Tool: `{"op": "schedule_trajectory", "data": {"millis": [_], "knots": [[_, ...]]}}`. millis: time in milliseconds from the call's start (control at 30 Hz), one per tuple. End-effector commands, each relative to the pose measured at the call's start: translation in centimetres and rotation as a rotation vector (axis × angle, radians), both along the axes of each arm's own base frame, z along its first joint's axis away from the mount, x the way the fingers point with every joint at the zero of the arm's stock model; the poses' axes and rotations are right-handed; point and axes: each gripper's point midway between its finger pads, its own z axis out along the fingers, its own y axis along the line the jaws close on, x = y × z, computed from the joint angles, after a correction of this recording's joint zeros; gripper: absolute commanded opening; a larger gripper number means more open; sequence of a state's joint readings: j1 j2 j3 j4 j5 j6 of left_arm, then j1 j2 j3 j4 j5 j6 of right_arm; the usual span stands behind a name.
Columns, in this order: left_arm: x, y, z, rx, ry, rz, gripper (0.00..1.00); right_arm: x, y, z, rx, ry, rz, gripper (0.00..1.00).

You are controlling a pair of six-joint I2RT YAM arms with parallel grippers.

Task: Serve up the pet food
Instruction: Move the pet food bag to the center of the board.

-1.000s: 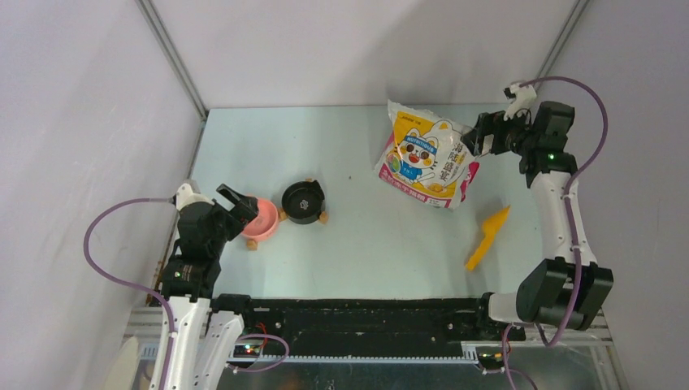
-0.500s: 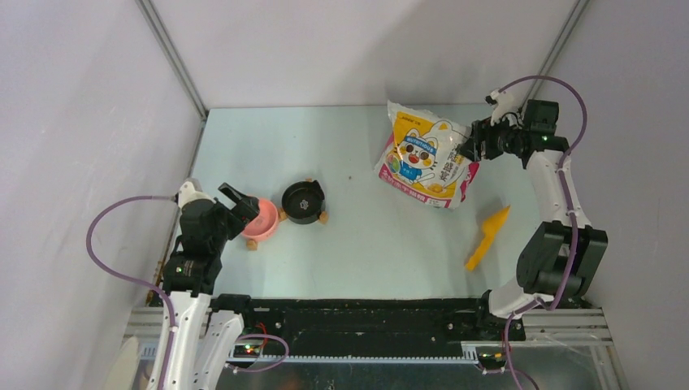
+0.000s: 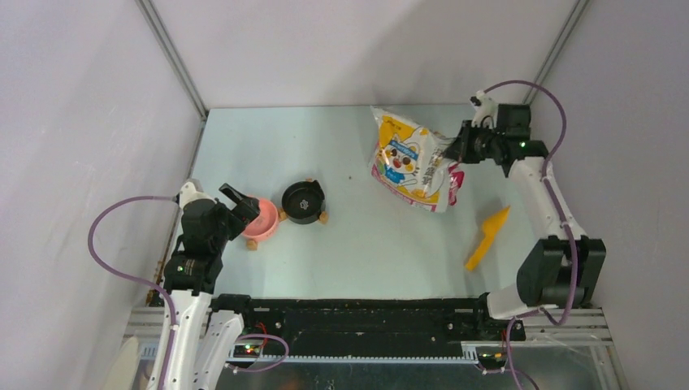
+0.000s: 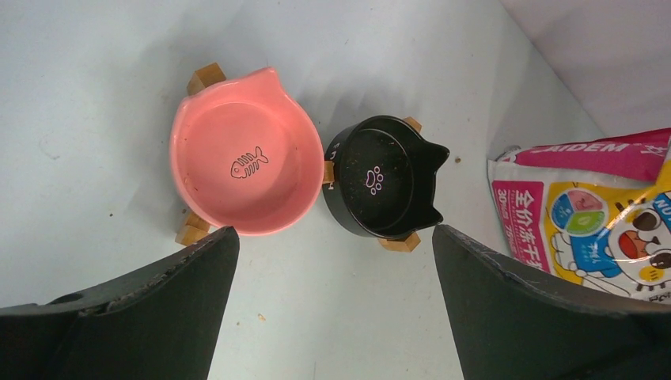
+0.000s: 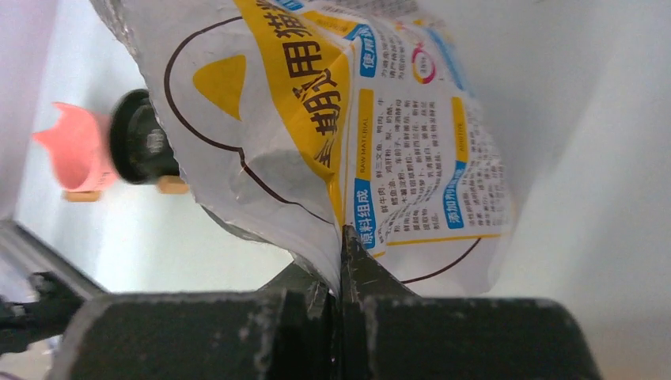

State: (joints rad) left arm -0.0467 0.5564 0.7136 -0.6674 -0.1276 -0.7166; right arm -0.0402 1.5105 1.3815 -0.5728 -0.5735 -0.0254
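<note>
No pet food shows; it is hidden inside the white-yellow cartoon-cat bag. My right gripper is shut on that bag's right edge, and the bag stands tipped up off the table. In the right wrist view the bag's film is pinched between my closed fingers. My left gripper hangs open beside the pink bowl, holding nothing. In the left wrist view the pink bowl and black bowl lie beyond my open gripper, both without food.
A yellow scoop lies on the table to the right, below the bag. The black bowl sits right of the pink one on small wooden feet. Grey walls close in the back and both sides.
My right gripper has shut on the bag's edge and drawn it left, so the bag has gone from lying flat to tipped up. The left arm has hardly moved.
</note>
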Motion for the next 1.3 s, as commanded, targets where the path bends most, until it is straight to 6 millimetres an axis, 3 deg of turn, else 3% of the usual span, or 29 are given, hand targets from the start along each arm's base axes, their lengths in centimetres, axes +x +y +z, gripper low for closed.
{"op": "schedule_trajectory", "data": {"millis": [0, 33, 67, 100, 167, 367, 467, 600, 733, 800, 867, 1000, 1067, 1167, 1267], "knots": [[0.3, 0.1, 0.1, 0.004, -0.015, 0.01, 0.99, -6.6, 9.5, 5.9, 0.267, -0.004, 0.12, 0.0], [0.2, 0.1, 0.1, 0.002, -0.014, 0.009, 0.99, -6.8, 9.8, 6.6, 0.271, -0.036, 0.101, 0.0], [0.2, 0.1, 0.1, 0.0, -0.017, 0.01, 1.0, -8.8, 11.2, 7.1, 0.299, -0.035, 0.113, 0.0], [0.2, 0.1, 0.1, -0.002, -0.02, 0.01, 1.0, -9.2, 10.8, 8.6, 0.305, -0.094, 0.06, 0.0], [0.2, 0.0, 0.2, -0.007, -0.029, 0.005, 0.99, -11.3, 12.2, 9.1, 0.341, -0.094, 0.016, 0.0], [0.2, -0.1, 0.1, -0.011, -0.022, 0.007, 0.99, -15.1, 13.1, 10.0, 0.461, -0.108, -0.226, 0.0], [0.1, -0.2, 0.1, -0.012, -0.019, -0.004, 0.99, -15.9, 13.4, 10.0, 0.489, -0.149, -0.296, 0.0], [0.1, -0.6, 0.2, -0.018, -0.026, -0.024, 0.99, -17.9, 15.7, 10.0, 0.481, -0.177, -0.272, 0.0], [0.5, -1.7, 0.3, -0.035, -0.028, -0.088, 0.99, -18.2, 16.1, 10.2, 0.443, -0.234, -0.273, 0.04], [0.7, -3.4, 0.6, -0.072, -0.037, -0.182, 0.99, -18.3, 16.2, 10.3, 0.424, -0.253, -0.249, 0.1], [1.2, -4.8, 1.0, -0.112, -0.049, -0.249, 0.99, -18.4, 16.2, 10.3, 0.383, -0.28, -0.214, 0.25], [2.3, -8.4, 2.7, -0.232, -0.114, -0.41, 0.99, -18.5, 15.3, 9.9, 0.278, -0.336, -0.147, 0.79], [2.7, -10.1, 4.0, -0.251, -0.153, -0.476, 0.99, -18.7, 14.7, 10.2, 0.269, -0.346, -0.127, 0.95], [3.5, -12.1, 5.2, -0.212, -0.164, -0.514, 0.99, -18.6, 13.4, 11.1, 0.289, -0.351, -0.123, 0.99], [3.9, -14.8, 7.5, -0.185, -0.188, -0.591, 0.99, -17.3, 11.1, 11.9, 0.3, -0.354, -0.18, 0.99]]}}
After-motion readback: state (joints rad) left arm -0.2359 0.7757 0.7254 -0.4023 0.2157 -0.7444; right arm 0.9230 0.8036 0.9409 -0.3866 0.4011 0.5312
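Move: The right hand already pinches the pet food bag's right upper edge; the board's center lies about 23 cm to its left, 14 cm back and 13 cm below. The yellow scoop is roughly 24 cm back and 14 cm right of this hand, the black bowl 13 cm back and 42 cm left. From the open left hand, the bag's middle is some 48 cm right and 14 cm ahead, the black bowl 16 cm right and 3 cm ahead. Right hand hauls the bag some 20 cm back, 15 left, releases, rises; left hand swings right towards it. ##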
